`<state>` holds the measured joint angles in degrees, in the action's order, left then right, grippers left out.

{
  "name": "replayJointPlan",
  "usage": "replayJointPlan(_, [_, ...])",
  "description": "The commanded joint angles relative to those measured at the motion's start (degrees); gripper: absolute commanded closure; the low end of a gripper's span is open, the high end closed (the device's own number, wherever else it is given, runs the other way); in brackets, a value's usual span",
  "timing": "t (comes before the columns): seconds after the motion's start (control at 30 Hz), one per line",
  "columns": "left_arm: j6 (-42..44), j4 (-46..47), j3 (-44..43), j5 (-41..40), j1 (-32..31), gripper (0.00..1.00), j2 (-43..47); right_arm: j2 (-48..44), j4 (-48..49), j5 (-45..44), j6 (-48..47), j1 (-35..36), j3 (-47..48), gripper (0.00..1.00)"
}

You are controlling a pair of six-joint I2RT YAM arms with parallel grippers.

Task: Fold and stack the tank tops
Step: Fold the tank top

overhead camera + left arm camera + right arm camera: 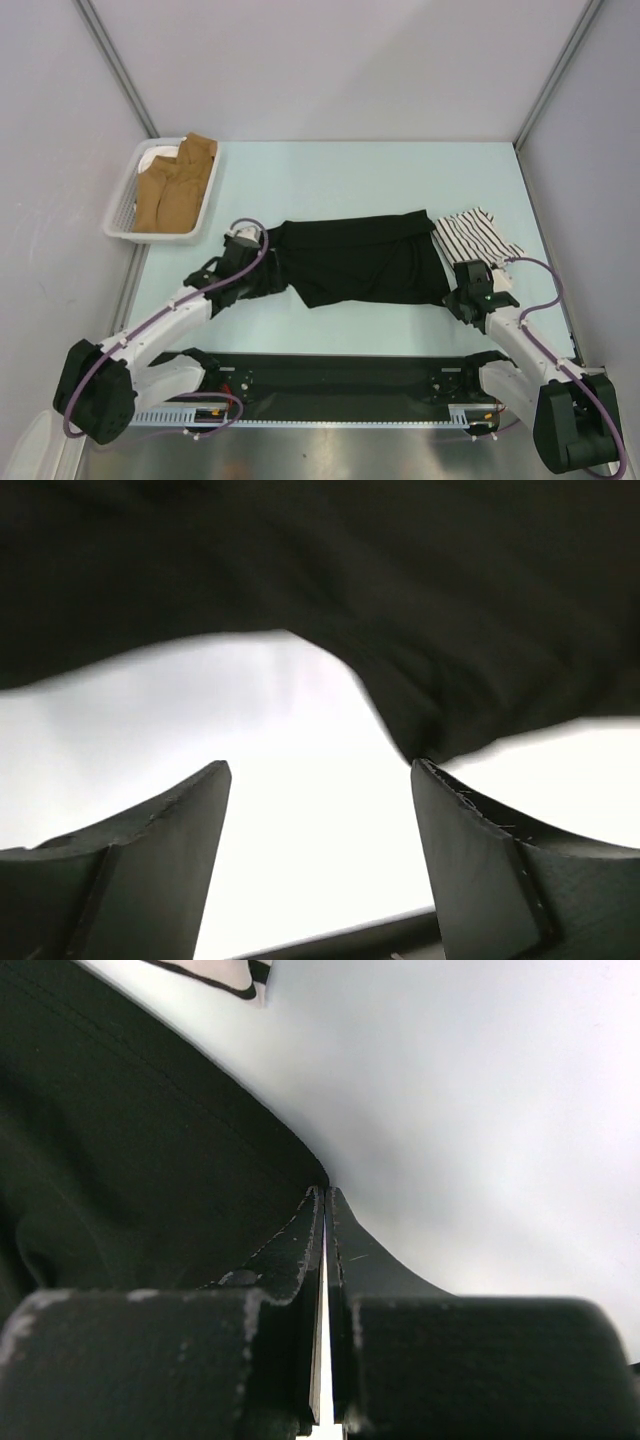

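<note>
The black tank top (360, 260) lies spread across the middle of the table with its upper part folded over. To its right rests the striped tank top (478, 235), folded small. My left gripper (262, 268) is at the black top's left edge. In the left wrist view it (320, 765) stands open with nothing between the fingers, and the black top (400, 600) lies on the table below, clear of the fingertips. My right gripper (455, 298) is at the top's near right corner. It (327, 1192) is shut, tips against the black top's (120, 1160) edge; a pinch cannot be made out.
A white basket (120, 215) holding tan garments (175, 185) stands at the back left. A corner of the striped top (215, 975) shows at the top of the right wrist view. A black strip (340, 375) runs along the near edge between the arm bases. Grey walls close in the table.
</note>
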<state>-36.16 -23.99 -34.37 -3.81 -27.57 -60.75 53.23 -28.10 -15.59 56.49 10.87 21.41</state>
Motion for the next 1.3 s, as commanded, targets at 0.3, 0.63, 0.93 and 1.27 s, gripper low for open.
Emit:
replayJointPlan(0.3, [-10.8, 11.1, -2.6, -2.3, -18.8, 0.5, -10.6, -0.4, 0.8, -0.6, -1.2, 0.7, 2.1, 1.0])
replayJointPlan(0.63, [-11.7, 15.3, -5.2, -1.4, -20.1, 0.56, -20.2, -1.5, -0.3, -0.8, -1.8, 0.6, 2.6, 1.0])
replayJointPlan(0.93, [-13.1, 14.3, -2.6, -0.6, -21.3, 1.0, -19.1, -1.8, -2.0, -2.0, -2.3, 0.5, 2.9, 1.0])
replayJointPlan(1.27, [-11.1, 8.3, 6.4, -0.1, -15.1, 1.0, -7.0, -2.8, -5.7, -3.7, -3.1, 0.0, 3.9, 1.0])
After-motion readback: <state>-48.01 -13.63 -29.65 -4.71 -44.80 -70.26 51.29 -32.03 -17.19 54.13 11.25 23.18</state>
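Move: Some 11 cm to the left hand's right, 3 cm back and 5 cm below lies the black tank top's bottom tip, the drooping near point of the cloth. The same garment's far-left corner is about 16 cm ahead and 9 cm left, and the folded striped tank top is roughly 17 cm ahead and 50 cm right. From the right hand, which still pinches the near-right corner, that tip lies about 33 cm left and 1 cm back. Sweeping right about 12 cm, first with a little backward travel and then sinking some 4 cm, the open left hand comes down at the black tank top's bottom tip, narrowing as it goes. There the fingers shut and pinch the tip, then drag it about 5 cm left and slightly back, while the right hand keeps its corner almost in place. ##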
